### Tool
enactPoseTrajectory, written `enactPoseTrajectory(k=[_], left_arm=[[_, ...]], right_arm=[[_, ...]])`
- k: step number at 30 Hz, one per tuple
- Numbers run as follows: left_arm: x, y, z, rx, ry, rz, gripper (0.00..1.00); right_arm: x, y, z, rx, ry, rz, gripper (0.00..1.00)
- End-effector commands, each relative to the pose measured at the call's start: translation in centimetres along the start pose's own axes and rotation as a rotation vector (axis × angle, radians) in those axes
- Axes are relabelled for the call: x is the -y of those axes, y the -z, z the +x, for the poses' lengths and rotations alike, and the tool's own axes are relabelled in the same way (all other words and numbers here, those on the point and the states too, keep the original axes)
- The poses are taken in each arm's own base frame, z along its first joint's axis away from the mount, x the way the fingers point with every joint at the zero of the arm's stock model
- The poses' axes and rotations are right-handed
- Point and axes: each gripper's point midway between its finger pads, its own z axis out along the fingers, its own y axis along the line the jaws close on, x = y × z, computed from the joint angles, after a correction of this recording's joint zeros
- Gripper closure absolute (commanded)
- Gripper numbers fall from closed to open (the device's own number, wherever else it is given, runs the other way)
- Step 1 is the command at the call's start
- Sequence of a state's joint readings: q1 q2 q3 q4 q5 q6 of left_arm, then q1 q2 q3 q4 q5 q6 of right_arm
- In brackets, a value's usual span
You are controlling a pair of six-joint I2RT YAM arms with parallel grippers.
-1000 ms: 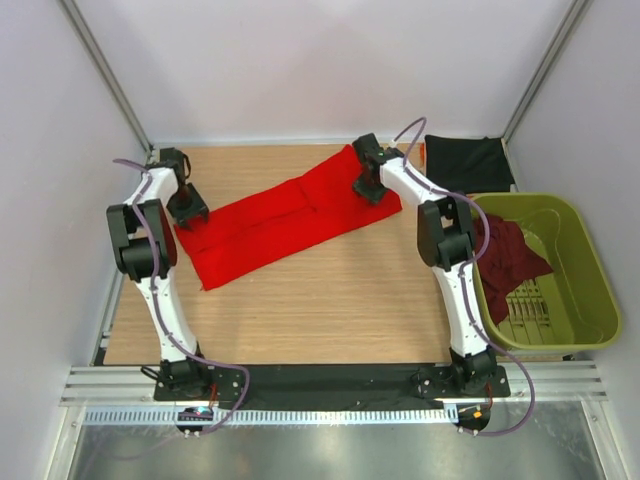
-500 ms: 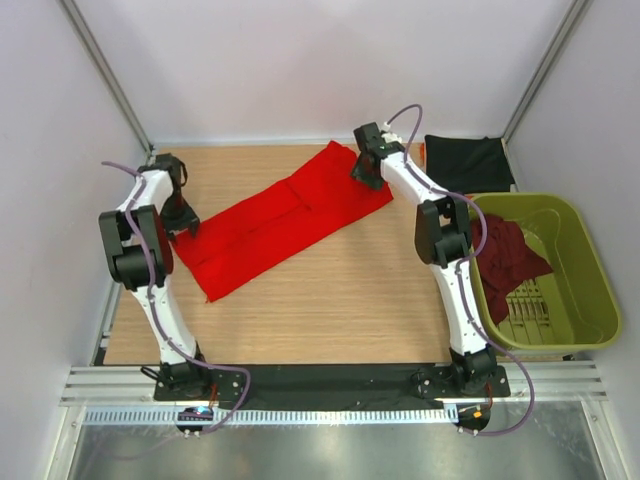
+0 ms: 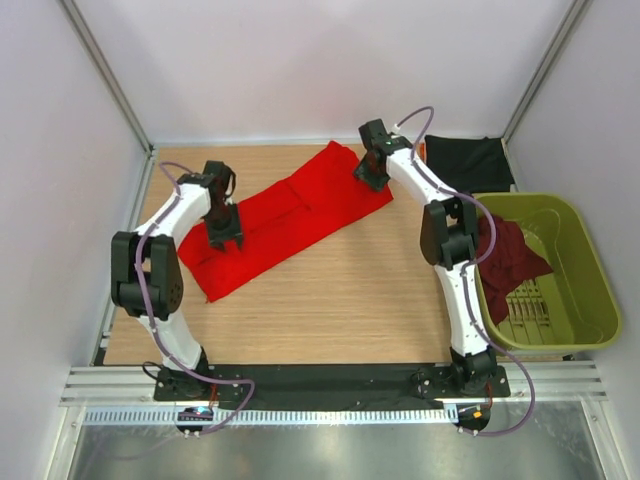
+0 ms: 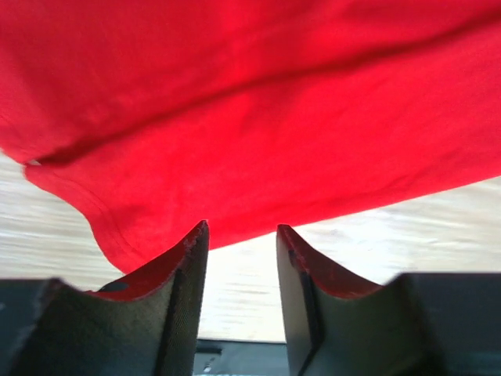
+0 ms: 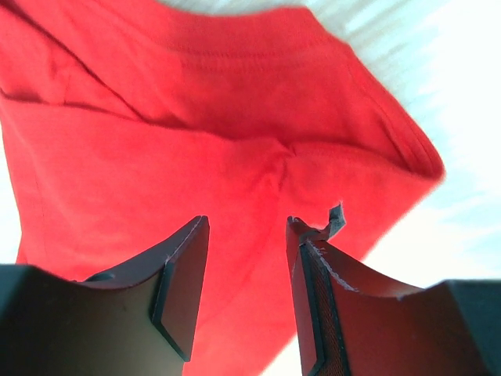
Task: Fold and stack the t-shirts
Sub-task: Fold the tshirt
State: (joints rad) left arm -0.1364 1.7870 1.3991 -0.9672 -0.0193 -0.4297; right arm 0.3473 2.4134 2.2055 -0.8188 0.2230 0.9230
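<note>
A bright red t-shirt (image 3: 285, 215) lies folded into a long strip, running diagonally across the wooden table. My left gripper (image 3: 222, 240) hovers over its lower left part, open, with nothing between its fingers; in the left wrist view the red cloth (image 4: 258, 117) fills the frame above the gap (image 4: 241, 229). My right gripper (image 3: 370, 178) stands open over the strip's upper right end, above the red cloth (image 5: 196, 141), and its gap (image 5: 246, 223) is also empty. A black t-shirt (image 3: 468, 162) lies at the back right. A dark maroon t-shirt (image 3: 508, 255) is crumpled in the basket.
An olive-green plastic basket (image 3: 585, 290) stands at the right of the table. White walls and metal frame posts close the back and sides. A black strip holds the arm bases along the near edge.
My left gripper has swung from the shirt's far left edge inward over its lower left part. The right gripper has shifted slightly toward the back. The shirt has slid a little left.
</note>
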Motion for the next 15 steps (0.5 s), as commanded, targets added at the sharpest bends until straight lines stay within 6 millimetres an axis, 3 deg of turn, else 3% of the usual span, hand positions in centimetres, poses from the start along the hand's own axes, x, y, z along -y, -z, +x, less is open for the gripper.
enactPoseTrajectory(k=[1, 8, 9, 10, 15], left_arm=[[0.6, -1.1, 2.1, -0.063, -0.045, 0.06, 0.59], [-0.5, -4.2, 6.2, -0.169, -0.104, -0.027, 0.61], [-1.2, -4.8, 6.8, -0.174, -0.113, -0.066, 0.61], [-1.5, -5.1, 7.1, -0.185, -0.117, -0.077, 0.61], [-2.0, -6.6, 9.6, -0.259, -0.089, -0.099, 0.61]], right_arm=[[-1.0, 5.7, -3.2, 0.031, -0.05, -0.091, 0.49], [1.9, 9.1, -5.4, 0.053, -0.106, -0.137, 0.49], [3.2, 8.7, -4.7, 0.04, -0.107, -0.114, 0.49], [3.4, 10.0, -5.7, 0.07, -0.122, -0.138, 0.49], [6.5, 10.6, -5.7, 0.071, -0.145, -0.102, 0.49]])
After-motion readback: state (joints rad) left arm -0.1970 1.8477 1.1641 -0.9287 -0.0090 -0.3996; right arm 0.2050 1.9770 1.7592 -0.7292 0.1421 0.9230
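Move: The red shirt's near edge passes about 9 cm back from the left hand, straight behind it and some 8 cm lower. The shirt's near left corner is roughly 14 cm back and 6 cm to that hand's left, and the shirt's long crease lies about 5 cm ahead. From the right hand, that stretch of near edge is some 27 cm back, 34 cm left and 6 cm below. The left fingertips come down onto the red cloth just inside its near edge. That hand sinks and draws back about 7 cm each way, its fingers staying parted and their tips swinging some 15 degrees back towards the base. Meanwhile the empty right hand leaves the shirt's right end, moving about 8 cm right while rising nearly as much and drawing back, fingers still half open. ##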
